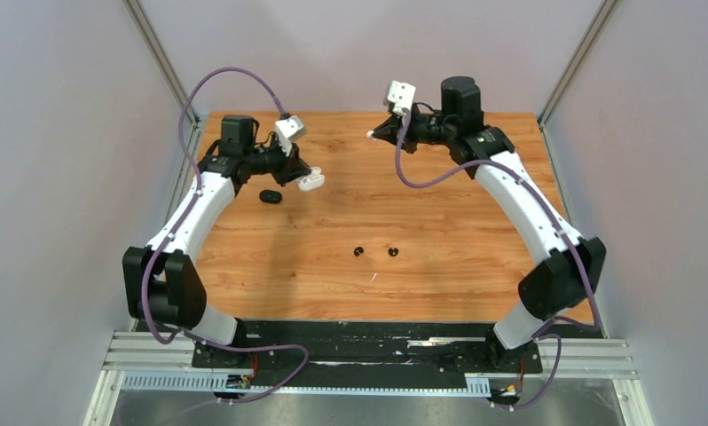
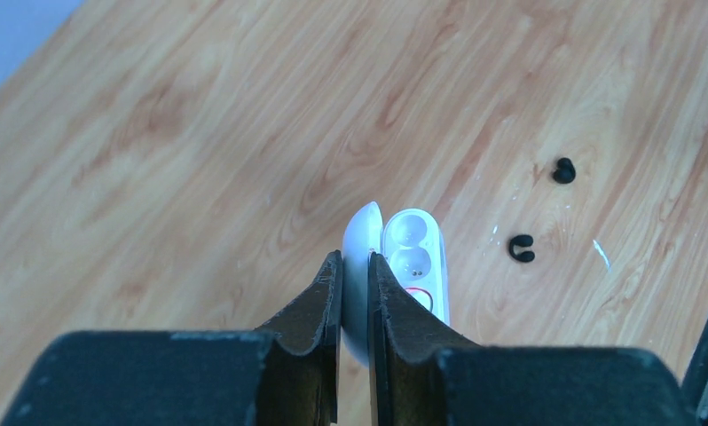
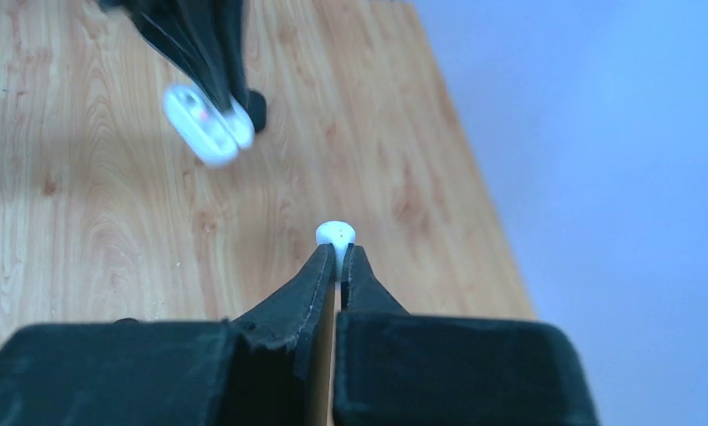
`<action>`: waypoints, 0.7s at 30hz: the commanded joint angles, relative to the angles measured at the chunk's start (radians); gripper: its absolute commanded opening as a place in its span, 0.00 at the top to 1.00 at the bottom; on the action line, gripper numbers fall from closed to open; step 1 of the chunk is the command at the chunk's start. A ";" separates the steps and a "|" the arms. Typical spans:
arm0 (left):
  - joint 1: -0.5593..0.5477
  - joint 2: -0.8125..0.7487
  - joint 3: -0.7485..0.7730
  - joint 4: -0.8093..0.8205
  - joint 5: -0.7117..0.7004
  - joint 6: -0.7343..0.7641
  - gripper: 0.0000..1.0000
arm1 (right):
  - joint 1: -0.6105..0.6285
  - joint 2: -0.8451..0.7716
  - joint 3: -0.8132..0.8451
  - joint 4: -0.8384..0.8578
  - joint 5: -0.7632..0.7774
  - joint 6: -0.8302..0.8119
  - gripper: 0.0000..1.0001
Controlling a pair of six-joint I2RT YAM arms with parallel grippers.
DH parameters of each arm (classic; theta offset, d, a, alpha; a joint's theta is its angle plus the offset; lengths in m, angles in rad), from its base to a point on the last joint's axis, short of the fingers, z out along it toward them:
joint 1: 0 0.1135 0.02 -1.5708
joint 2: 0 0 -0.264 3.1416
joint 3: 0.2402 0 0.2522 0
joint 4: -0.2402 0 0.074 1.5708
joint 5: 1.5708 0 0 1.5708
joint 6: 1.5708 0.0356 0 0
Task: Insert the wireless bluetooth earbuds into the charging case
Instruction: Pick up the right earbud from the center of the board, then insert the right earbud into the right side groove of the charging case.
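Note:
My left gripper (image 1: pixel 302 177) (image 2: pixel 355 264) is shut on the lid of an open white charging case (image 1: pixel 311 181) (image 2: pixel 413 256), held above the table's back left. One of the case's earbud wells shows empty; the other holds a white earbud. At the back centre, my right gripper (image 1: pixel 376 133) (image 3: pixel 336 255) is shut on one white earbud (image 1: pixel 370 134) (image 3: pixel 335 233), lifted off the wood. In the right wrist view the white case (image 3: pixel 205 126) hangs ahead and to the left. Two black earbuds (image 1: pixel 358 252) (image 1: pixel 393 252) lie side by side mid-table, seen as well in the left wrist view (image 2: pixel 563 170) (image 2: pixel 521 248).
A shut black charging case (image 1: pixel 270 196) (image 3: pixel 257 106) lies on the wooden table (image 1: pixel 457 240) just below the left gripper. A tiny white speck (image 1: pixel 373 278) lies near the black earbuds. Grey walls close in the table's sides and back.

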 commanded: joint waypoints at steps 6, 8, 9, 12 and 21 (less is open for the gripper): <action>-0.188 0.124 0.189 0.067 0.133 0.229 1.00 | 0.034 -0.154 0.010 -0.232 -0.129 -0.393 1.00; -0.222 0.126 0.186 0.096 0.126 0.239 1.00 | 0.046 -0.172 0.004 -0.279 -0.106 -0.440 1.00; -0.240 0.123 0.174 0.110 0.120 0.243 1.00 | 0.050 -0.179 -0.002 -0.303 -0.099 -0.456 1.00; -0.269 0.098 0.140 0.180 0.116 0.250 1.00 | 0.065 -0.194 -0.019 -0.351 -0.080 -0.481 1.00; -0.320 0.028 0.056 0.274 0.112 0.248 1.00 | 0.134 -0.200 -0.063 -0.361 -0.037 -0.510 1.00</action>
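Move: The earbud in my right fingers is some 16 cm right of my left hand, 3 cm ahead and 8 cm higher. The open charging case in my left fingers is about 15 cm left of my right hand, 4 cm back and 9 cm lower. The two black ear tips lie roughly 9 cm back and 28 cm below my right hand, one 4 cm left, one 6 cm right. A black oval piece lies 12 cm left, 9 cm ahead and 20 cm below my left hand. I swing the case about 13 cm right with my left hand, slowing as it nears the earbud, rising slightly, drifting back a little late on and turning some 25 degrees clockwise. My right hand draws the earbud back about 10 cm, first climbing 6 cm, then sinking as much again towards the case, turning counter-clockwise and dipping its fingertips. Both grippers keep their hold. ##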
